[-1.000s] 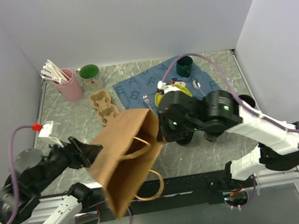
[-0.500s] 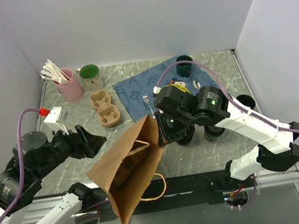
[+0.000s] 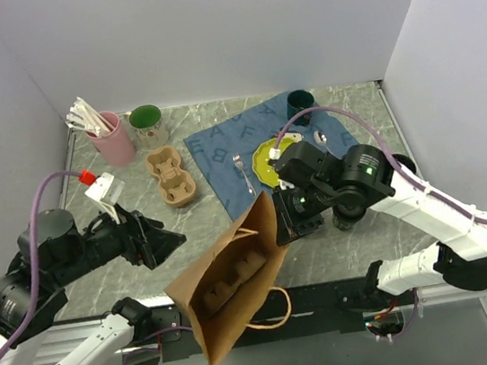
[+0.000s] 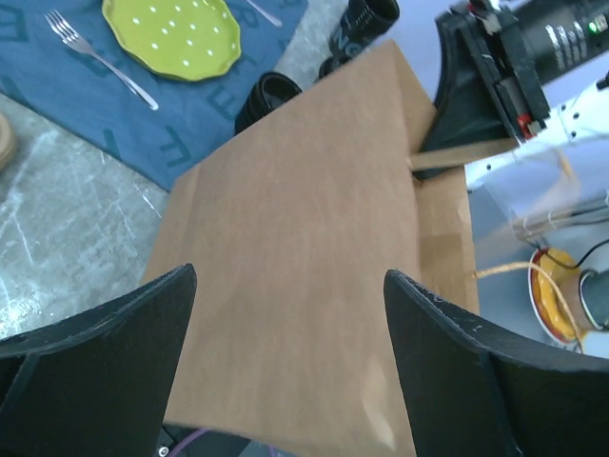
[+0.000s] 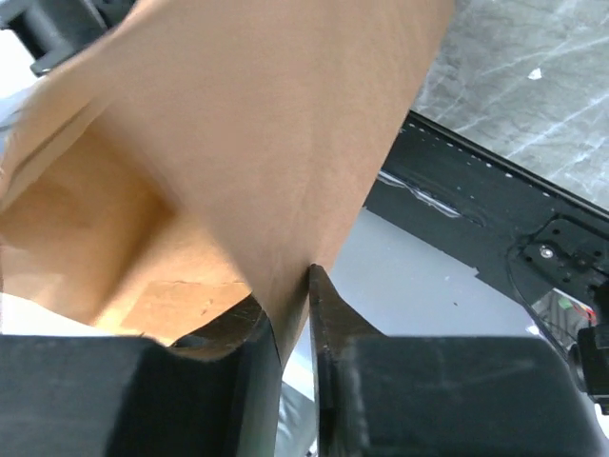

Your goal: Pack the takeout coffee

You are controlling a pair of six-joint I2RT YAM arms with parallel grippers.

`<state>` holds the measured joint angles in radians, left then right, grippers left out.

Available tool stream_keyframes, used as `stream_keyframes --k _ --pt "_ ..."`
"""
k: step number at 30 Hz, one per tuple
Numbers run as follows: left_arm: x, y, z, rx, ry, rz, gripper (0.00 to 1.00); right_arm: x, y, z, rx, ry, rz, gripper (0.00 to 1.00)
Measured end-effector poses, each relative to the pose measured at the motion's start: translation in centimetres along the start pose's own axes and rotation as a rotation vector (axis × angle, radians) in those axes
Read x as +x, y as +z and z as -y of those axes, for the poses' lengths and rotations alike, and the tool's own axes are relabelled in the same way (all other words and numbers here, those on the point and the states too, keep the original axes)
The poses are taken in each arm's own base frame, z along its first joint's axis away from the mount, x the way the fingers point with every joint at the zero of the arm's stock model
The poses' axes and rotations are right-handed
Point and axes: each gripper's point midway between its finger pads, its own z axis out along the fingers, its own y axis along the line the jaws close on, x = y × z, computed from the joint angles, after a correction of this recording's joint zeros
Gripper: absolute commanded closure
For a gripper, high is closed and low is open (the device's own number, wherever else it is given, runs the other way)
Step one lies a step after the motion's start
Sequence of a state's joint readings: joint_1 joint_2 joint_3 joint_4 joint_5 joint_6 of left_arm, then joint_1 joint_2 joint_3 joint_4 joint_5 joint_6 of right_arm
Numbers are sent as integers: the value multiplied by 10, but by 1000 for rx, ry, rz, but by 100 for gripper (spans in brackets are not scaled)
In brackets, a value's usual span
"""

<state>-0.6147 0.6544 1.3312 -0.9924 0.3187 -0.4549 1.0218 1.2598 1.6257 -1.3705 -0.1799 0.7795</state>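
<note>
A brown paper bag (image 3: 211, 328) hangs tilted over the table's near edge, its mouth facing up. A tan moulded shape shows inside. My right gripper (image 3: 278, 220) pinches the bag's top rim; in the right wrist view the paper wall (image 5: 285, 143) runs down between the two fingers of that gripper (image 5: 309, 286). My left gripper (image 3: 168, 241) is open to the bag's left, apart from it, fingers spread wide before the bag's side (image 4: 304, 238). Two black takeout coffee cups (image 4: 269, 95) (image 4: 366, 19) stand on the table beyond the bag. One cup (image 3: 350, 215) peeks out under the right arm.
A blue placemat (image 3: 217, 148) carries a yellow-green plate (image 3: 269, 158), a fork (image 3: 242, 170) and a dark green mug (image 3: 300, 105). A tan cup carrier (image 3: 170, 175), a pink cup of stirrers (image 3: 112, 137) and a green-lined mug (image 3: 145, 120) stand at the back left.
The right arm has carried the bag rightward and toward the near edge, turning its mouth up. The left gripper has moved slightly rightward.
</note>
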Motion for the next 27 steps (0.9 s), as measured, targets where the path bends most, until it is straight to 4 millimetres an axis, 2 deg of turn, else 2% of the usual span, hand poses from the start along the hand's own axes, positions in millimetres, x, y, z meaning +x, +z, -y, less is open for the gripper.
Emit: stream_keyframes --k 2,3,7,12,16,21,24,27 --pt "5 3 -1 9 8 -22 14 -1 5 3 15 -1 -13 71" --pt "6 4 0 15 13 -30 14 -2 8 4 23 2 -17 61" --pt "8 6 2 30 37 -61 15 -11 14 6 47 16 -16 55" --pt "6 11 -1 23 65 -87 15 -30 2 -5 19 20 57 43" --pt "9 14 -14 -35 91 -105 17 -45 -14 -14 -11 16 133 41" --pt "5 21 -40 -163 134 -107 18 -57 -32 -22 -39 7 209 40" --pt "-4 24 -56 -247 159 -86 19 -56 -39 -21 -53 -24 229 40" --pt "-17 22 -63 -304 190 -51 19 -42 -45 -12 -77 -91 229 39"
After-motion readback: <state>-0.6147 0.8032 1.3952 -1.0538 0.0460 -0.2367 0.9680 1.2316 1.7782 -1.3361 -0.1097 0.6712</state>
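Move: From the right gripper, whose fingertips have the brown paper bag's rim between them, the middle of the tilted bag lies about 8 cm back, 10 cm left and 6 cm lower. Down on the table, the black lids stand some 8 cm right and level with it, the yellow plate 14 cm ahead and 5 cm right. From the empty left gripper, the bag's middle is roughly 8 cm back, 12 cm right and 11 cm below; the cup tray on the table is 14 cm ahead and 3 cm left. Open the right gripper to let the bag's rim go, dipping a little, then draw that hand forward and up about 6 cm, swinging its fingertips slightly forward. Meanwhile bring the wide-open left gripper forward about 6 cm, slightly left and down, rolling its left side up by almost 20 degrees, to come close by the bag's left rim. ##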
